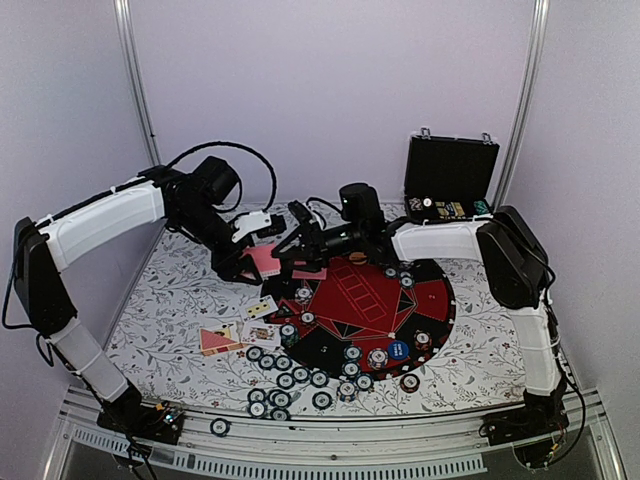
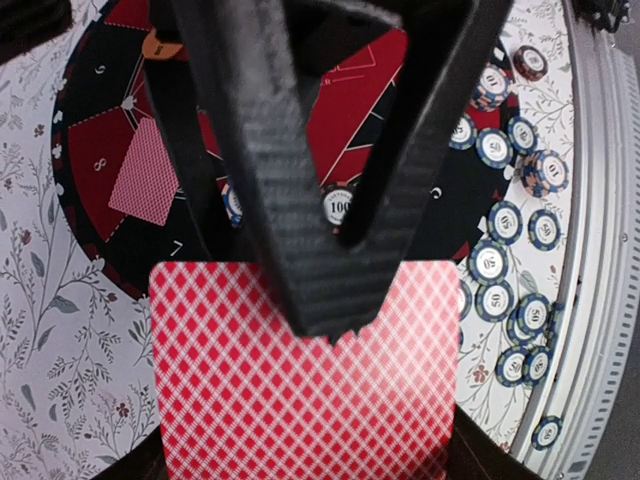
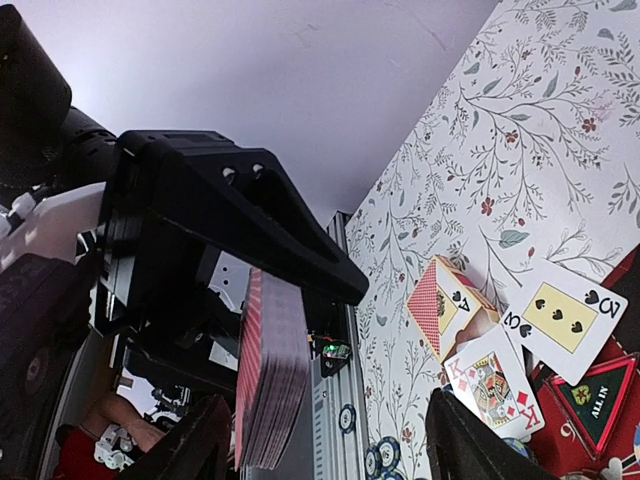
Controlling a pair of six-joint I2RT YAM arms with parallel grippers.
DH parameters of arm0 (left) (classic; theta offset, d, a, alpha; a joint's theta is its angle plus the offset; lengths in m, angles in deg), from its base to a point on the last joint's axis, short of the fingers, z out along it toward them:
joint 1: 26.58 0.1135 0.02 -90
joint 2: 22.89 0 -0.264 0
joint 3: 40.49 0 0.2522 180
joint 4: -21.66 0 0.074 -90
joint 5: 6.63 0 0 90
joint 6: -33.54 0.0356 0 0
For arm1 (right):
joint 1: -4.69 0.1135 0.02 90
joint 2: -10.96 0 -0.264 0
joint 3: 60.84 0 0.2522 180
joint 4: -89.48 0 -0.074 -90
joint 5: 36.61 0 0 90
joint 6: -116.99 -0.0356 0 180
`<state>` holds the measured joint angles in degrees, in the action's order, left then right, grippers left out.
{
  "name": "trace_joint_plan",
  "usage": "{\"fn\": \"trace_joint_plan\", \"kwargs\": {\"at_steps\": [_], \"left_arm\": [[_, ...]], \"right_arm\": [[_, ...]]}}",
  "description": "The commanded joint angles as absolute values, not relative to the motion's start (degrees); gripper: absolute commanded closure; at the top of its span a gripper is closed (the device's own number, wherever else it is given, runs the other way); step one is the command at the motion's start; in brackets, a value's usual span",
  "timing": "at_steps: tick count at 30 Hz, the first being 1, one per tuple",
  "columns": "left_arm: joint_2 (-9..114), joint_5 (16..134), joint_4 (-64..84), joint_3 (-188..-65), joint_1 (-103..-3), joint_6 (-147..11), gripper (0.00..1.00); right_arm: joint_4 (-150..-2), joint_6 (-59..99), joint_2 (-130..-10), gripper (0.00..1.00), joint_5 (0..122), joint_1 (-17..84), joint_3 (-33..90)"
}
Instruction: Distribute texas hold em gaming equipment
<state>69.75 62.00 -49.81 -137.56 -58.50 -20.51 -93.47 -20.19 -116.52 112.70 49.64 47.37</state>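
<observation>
My left gripper (image 1: 250, 262) (image 2: 330, 310) is shut on a thick deck of red-backed playing cards (image 1: 266, 260) (image 2: 300, 390) (image 3: 270, 385), held above the left rim of the mat. My right gripper (image 1: 290, 245) (image 3: 330, 450) stands open right beside it, the deck's edge inside the gap close to one fingertip. One card lies face down on the mat (image 2: 145, 172) (image 1: 308, 272). Face-up cards (image 1: 262, 305) (image 3: 560, 315) and a king (image 3: 495, 380) lie left of the mat. Poker chips (image 1: 285, 375) (image 2: 500, 265) are scattered along the mat's near edge.
The round red-and-black mat (image 1: 420, 300) fills the table's middle. A card box (image 1: 220, 340) (image 3: 445, 305) lies at the left. The open black case (image 1: 450, 185) stands at the back right. A blue disc (image 1: 398, 350) sits on the mat; one chip (image 1: 219, 427) rests by the front rail.
</observation>
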Motion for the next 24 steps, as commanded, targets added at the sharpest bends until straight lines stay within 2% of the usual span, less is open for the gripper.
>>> {"fn": "trace_joint_plan", "kwargs": {"at_steps": [1,14,24], "left_arm": [[70.98,61.76,-48.25,-139.73,-59.86,-20.51,0.8],[72.34,62.95,-46.74,-140.3,-60.68,-20.46,0.8],[72.1,63.57,-46.24,-139.79,-60.72,-20.25,0.81]], "right_arm": [[-93.22,-21.08,-118.58,0.3,114.15,50.95,51.08],[-93.48,-24.89,-122.35,0.37,114.28,51.55,53.47],[-93.36,-27.13,-122.93,0.53,114.41,50.28,52.6]]}}
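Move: The left gripper still holds the red deck, its middle about 3 cm to the right of that hand and 1 cm farther out; the right fingertips are some 7 cm right and 3 cm out from it. From the right hand, the deck is about 4 cm left, 2 cm back and slightly lower. A face-down card lies on the mat roughly 4 cm right and 11 cm below; the face-up spade card lies about 10 cm back, 7 cm left. Bring the right gripper about 2 cm left and a touch back so that its open fingers reach further over and under the held deck, then sink some 2 cm while closing them part way onto the deck's end. With the left gripper keep its grip and ease the deck about 1 cm right and 1 cm down. ##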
